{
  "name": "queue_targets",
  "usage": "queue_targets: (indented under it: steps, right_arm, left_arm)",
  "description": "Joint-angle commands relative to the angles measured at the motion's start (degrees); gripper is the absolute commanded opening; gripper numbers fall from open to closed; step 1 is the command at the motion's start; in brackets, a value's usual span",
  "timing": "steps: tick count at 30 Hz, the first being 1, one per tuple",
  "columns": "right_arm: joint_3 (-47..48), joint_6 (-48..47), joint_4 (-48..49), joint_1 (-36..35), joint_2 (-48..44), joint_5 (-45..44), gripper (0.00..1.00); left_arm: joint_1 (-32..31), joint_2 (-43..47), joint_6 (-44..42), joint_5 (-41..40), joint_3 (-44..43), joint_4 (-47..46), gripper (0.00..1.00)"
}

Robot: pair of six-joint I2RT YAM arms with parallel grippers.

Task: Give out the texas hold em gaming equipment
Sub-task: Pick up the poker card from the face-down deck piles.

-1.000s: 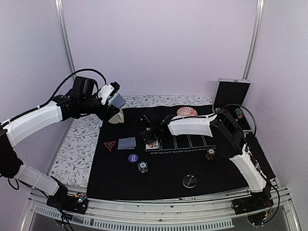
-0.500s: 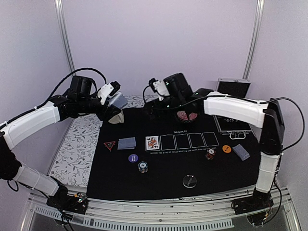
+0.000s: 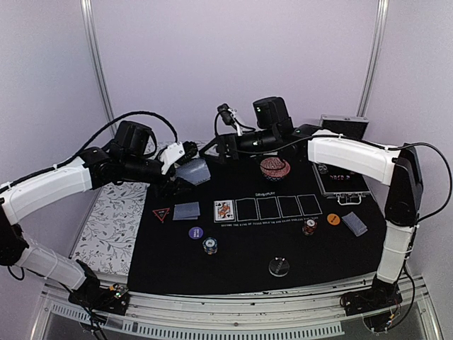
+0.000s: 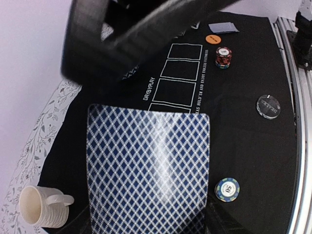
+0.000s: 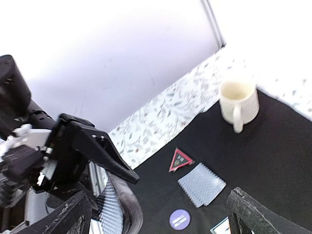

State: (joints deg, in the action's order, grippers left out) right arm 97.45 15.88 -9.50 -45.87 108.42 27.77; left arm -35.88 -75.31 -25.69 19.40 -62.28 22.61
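Note:
My left gripper (image 3: 182,170) is shut on a deck of blue-checked playing cards (image 3: 194,171), held above the back left of the black mat (image 3: 241,273); the deck (image 4: 148,165) fills the left wrist view and hides the fingers. My right gripper (image 3: 225,145) hangs open and empty just right of it, raised above the mat. On the mat lie two face-down cards (image 3: 187,210), a face-up card (image 3: 224,210), a red-edged triangle (image 3: 161,213), a purple disc (image 3: 196,231), a chip stack (image 3: 209,245), a clear disc (image 3: 279,267), another chip stack (image 3: 309,227), an orange disc (image 3: 333,219) and more face-down cards (image 3: 354,223).
A red patterned bowl (image 3: 274,168) sits at the back of the mat. An open metal case (image 3: 340,152) stands at the back right. A cream mug (image 5: 238,103) stands near the mat's back left corner. A flowered cloth (image 3: 113,212) borders the mat on the left.
My right gripper has left the face-up card on the mat, risen toward the back and opened wide. My left gripper has moved right and a little down with the deck.

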Motion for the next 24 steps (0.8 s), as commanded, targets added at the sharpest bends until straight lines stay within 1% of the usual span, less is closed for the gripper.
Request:
queue_targets:
  steps: [1, 8, 13, 17, 24]
  right_arm:
    - [1.7, 3.2, 0.5, -0.7, 2.6, 7.6, 0.99]
    - [-0.3, 2.0, -0.3, -2.0, 3.0, 6.5, 0.99]
    - [-0.3, 1.7, -2.7, -2.5, 4.5, 2.5, 1.00]
    - [-2.5, 1.5, -3.4, -2.6, 2.4, -1.8, 0.99]
    - [-3.9, 0.6, -5.8, -2.4, 0.9, -4.1, 0.95]
  left_arm:
    - [-1.6, 1.6, -1.6, 0.1, 0.8, 0.3, 0.58]
    - [-2.2, 1.1, -1.0, -2.3, 0.6, 0.0, 0.57]
    - [-2.3, 0.9, 0.0, -3.1, -0.1, 0.1, 0.57]
    - [-2.3, 1.3, 0.2, -3.4, -0.2, -0.4, 0.55]
    - [-2.4, 1.3, 0.8, -2.7, -0.6, -0.5, 0.54]
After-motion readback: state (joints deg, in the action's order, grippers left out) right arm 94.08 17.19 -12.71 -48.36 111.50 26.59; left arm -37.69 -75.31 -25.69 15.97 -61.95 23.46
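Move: The left hand already grips the face-down deck, its middle about 3 cm beyond the pads: 1 cm ahead, 2 right and 2 below. From the empty, open right hand that deck is roughly 6 cm left, 3 back and 8 below. Down on the mat, some 28 cm below the right hand, the queen card lies about 8 cm ahead and 2 right, and the face-down pair 8 ahead and 10 left. The wide-open right fingers come astride the free end of the deck, one over its patterned back and the other round behind the end; actual touch can't be told. The right hand sinks about 7 cm and draws back some 2, easing midway before the steeper drop, and its fingers tip down nearly 10 degrees. The left hand keeps its grip, holding the deck almost still. ##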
